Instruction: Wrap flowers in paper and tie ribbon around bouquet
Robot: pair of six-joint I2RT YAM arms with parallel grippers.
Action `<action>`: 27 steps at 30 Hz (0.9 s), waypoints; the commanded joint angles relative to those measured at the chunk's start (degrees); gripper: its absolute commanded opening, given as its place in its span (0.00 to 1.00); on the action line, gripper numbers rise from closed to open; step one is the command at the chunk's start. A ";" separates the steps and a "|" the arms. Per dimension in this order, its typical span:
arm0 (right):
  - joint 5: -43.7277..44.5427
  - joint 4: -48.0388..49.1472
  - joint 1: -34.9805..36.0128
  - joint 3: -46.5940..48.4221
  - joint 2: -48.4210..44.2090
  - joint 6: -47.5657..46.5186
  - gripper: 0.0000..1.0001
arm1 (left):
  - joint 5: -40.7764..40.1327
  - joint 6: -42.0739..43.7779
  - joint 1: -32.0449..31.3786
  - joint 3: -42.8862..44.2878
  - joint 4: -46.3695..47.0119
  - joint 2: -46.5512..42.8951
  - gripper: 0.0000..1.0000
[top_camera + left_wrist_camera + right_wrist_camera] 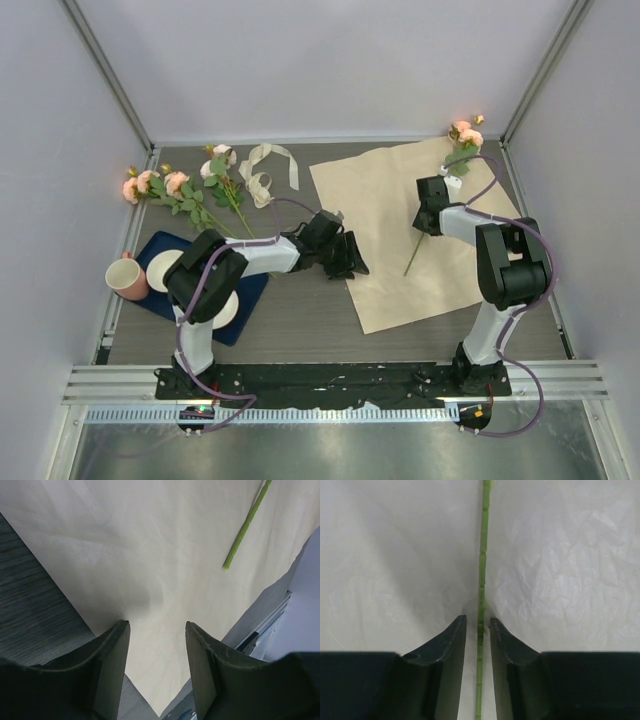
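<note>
The paper (400,235) lies flat with its cream face up, right of centre. One of the flowers (464,133) rests on it, pink bloom at the far right corner, its thin green stem (482,555) running down toward the near side. My right gripper (428,222) straddles that stem and is open a little, with a small gap on each side (477,618). My left gripper (348,260) hangs open over the paper's left edge (157,625), nothing between its fingers. The stem's cut end (245,527) shows in the left wrist view. The ribbon (268,170) lies curled at the back.
More pink flowers (150,185) and another stem with blooms (222,170) lie at the back left on the dark table (30,605). A dark blue tray (252,300) with white bowls and a pink cup (125,276) sits at the near left.
</note>
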 commanded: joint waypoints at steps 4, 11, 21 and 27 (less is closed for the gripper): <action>-0.27 -5.78 0.08 0.44 -4.50 -1.13 0.56 | -2.07 6.11 -0.20 -1.72 -7.55 -3.42 0.59; 6.38 -12.89 2.88 -0.01 -11.18 -3.16 0.72 | 0.93 7.96 4.36 -3.74 -8.33 -15.10 0.73; -7.63 -1.75 25.55 18.34 -1.99 -5.44 0.76 | -15.55 9.38 32.92 -9.79 -25.12 -40.66 0.76; -16.08 -5.52 31.11 38.48 13.14 -1.41 0.73 | -12.16 11.21 40.14 -1.94 -26.87 -34.48 0.86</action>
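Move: My right hand still has the newly laid flower's stem between its fingers on the paper; that flower's blooms are some 22 cm ahead and 10 cm right. The remaining flowers' stems lie about 46 cm to its left and 2 cm ahead. From my left hand, low over the paper's left edge, those stems are roughly 28 cm left and 12 cm ahead, the ribbon 23 cm left and 24 cm ahead, the blue tray 36 cm left and 6 cm back. I open my right fingers and let go of the stem, ease that hand back about 4 cm while lifting it clear, then sweep it left some 30 cm, still climbing and turning about 40 degrees counter-clockwise, towards the remaining flowers. My left hand rises off the paper's edge and swings just as far left, with some forward, ending roughly 16 cm higher over their stems, turned similarly and opened wider. ##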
